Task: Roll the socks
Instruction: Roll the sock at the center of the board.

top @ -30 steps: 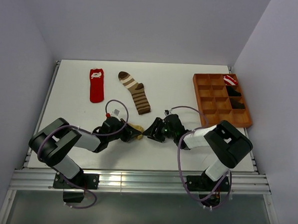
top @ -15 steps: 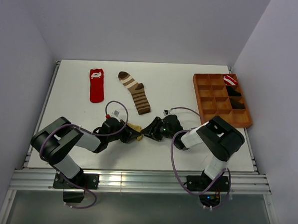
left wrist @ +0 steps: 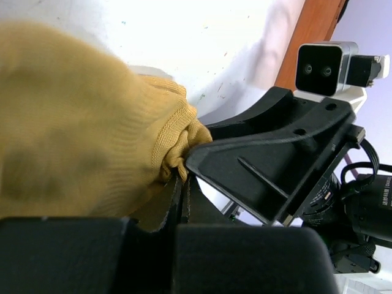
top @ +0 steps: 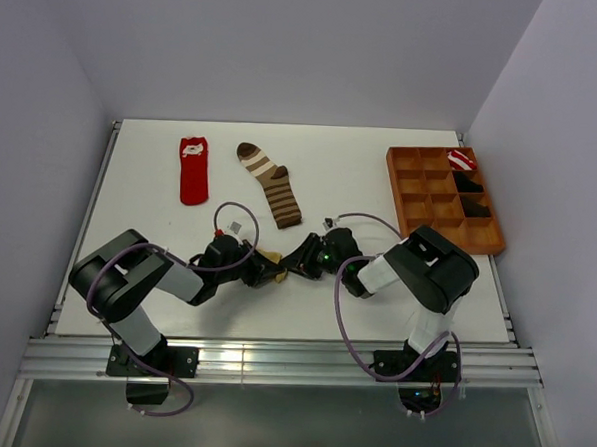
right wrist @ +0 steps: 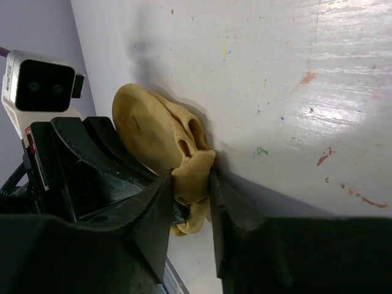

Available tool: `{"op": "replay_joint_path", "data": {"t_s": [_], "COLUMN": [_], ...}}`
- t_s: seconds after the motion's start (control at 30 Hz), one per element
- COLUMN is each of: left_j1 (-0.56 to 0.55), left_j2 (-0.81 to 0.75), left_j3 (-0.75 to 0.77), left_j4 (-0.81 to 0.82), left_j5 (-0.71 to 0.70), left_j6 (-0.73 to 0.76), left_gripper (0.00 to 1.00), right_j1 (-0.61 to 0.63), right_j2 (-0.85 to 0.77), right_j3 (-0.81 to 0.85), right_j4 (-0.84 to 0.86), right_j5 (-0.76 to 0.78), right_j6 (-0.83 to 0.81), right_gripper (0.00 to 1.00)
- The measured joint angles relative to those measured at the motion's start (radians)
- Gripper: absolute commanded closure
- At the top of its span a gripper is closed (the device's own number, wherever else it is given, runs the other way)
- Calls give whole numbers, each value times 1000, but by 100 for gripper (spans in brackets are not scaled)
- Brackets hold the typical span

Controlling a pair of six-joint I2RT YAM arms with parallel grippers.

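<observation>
A bunched mustard-yellow sock (top: 271, 255) lies near the table's front, between my two grippers. My left gripper (top: 264, 269) is shut, and its tips (left wrist: 184, 179) pinch the edge of the yellow sock (left wrist: 73, 122). My right gripper (top: 294, 263) faces it from the right. In the right wrist view its jaws (right wrist: 191, 177) press on both sides of the sock's cuff (right wrist: 193, 168). A red sock (top: 192, 170) with a white mark and a brown-and-tan striped sock (top: 272, 184) lie flat at the back left, untouched.
An orange compartment tray (top: 392, 174) stands at the back right. It holds a red-and-white rolled bundle (top: 462, 159) and black rolled bundles (top: 468, 182). The two grippers stand almost tip to tip. Grey walls enclose the table.
My right gripper has slid left to the yellow sock and its jaws have narrowed onto the cuff. The left gripper has stayed shut and hardly moved.
</observation>
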Motion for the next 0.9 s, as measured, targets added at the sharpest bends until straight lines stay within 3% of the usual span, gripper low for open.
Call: {"op": "replay_joint_path", "data": {"t_s": [0.1, 0.17, 0.2, 0.37, 0.5, 0.7, 0.9], "left_j1": [0, 0, 0, 0, -8, -145, -385], "left_j2": [5, 7, 7, -5, -106, -295, -325], "left_j3": [0, 0, 0, 36, 98, 222, 273], "left_j4": [0, -3, -6, -82, -258, -539, -620], "left_j5": [9, 15, 16, 13, -55, -381, -704], "left_j6": [0, 1, 6, 71, 173, 383, 608], "left_gripper": [100, 99, 98, 69, 51, 50, 51], "right_j1": [0, 0, 1, 2, 3, 15, 26], "right_j2": [11, 11, 10, -39, -91, -114, -114], "right_j3": [3, 3, 5, 35, 80, 190, 256], "right_j4": [-6, -17, -27, -157, -319, -564, -705], "right_j5": [-2, -2, 0, 34, 75, 137, 158], "right_j6": [-7, -14, -17, -59, -99, -141, -143], "right_gripper": [90, 100, 100, 100, 100, 100, 100]}}
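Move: The yellow sock is bunched at the fingertips of both hands. Its middle lies about 2 cm ahead of the left hand, 2 cm left and 1 cm below, and about 2 cm ahead of the right hand and 4 cm left. The striped sock lies some 22 cm ahead of the left hand and 2 cm left, the red sock about 24 cm ahead and 21 cm left. The right fingers pinch the yellow sock's end; the left open and rise about 7 cm clear, tilting some 50 degrees. ##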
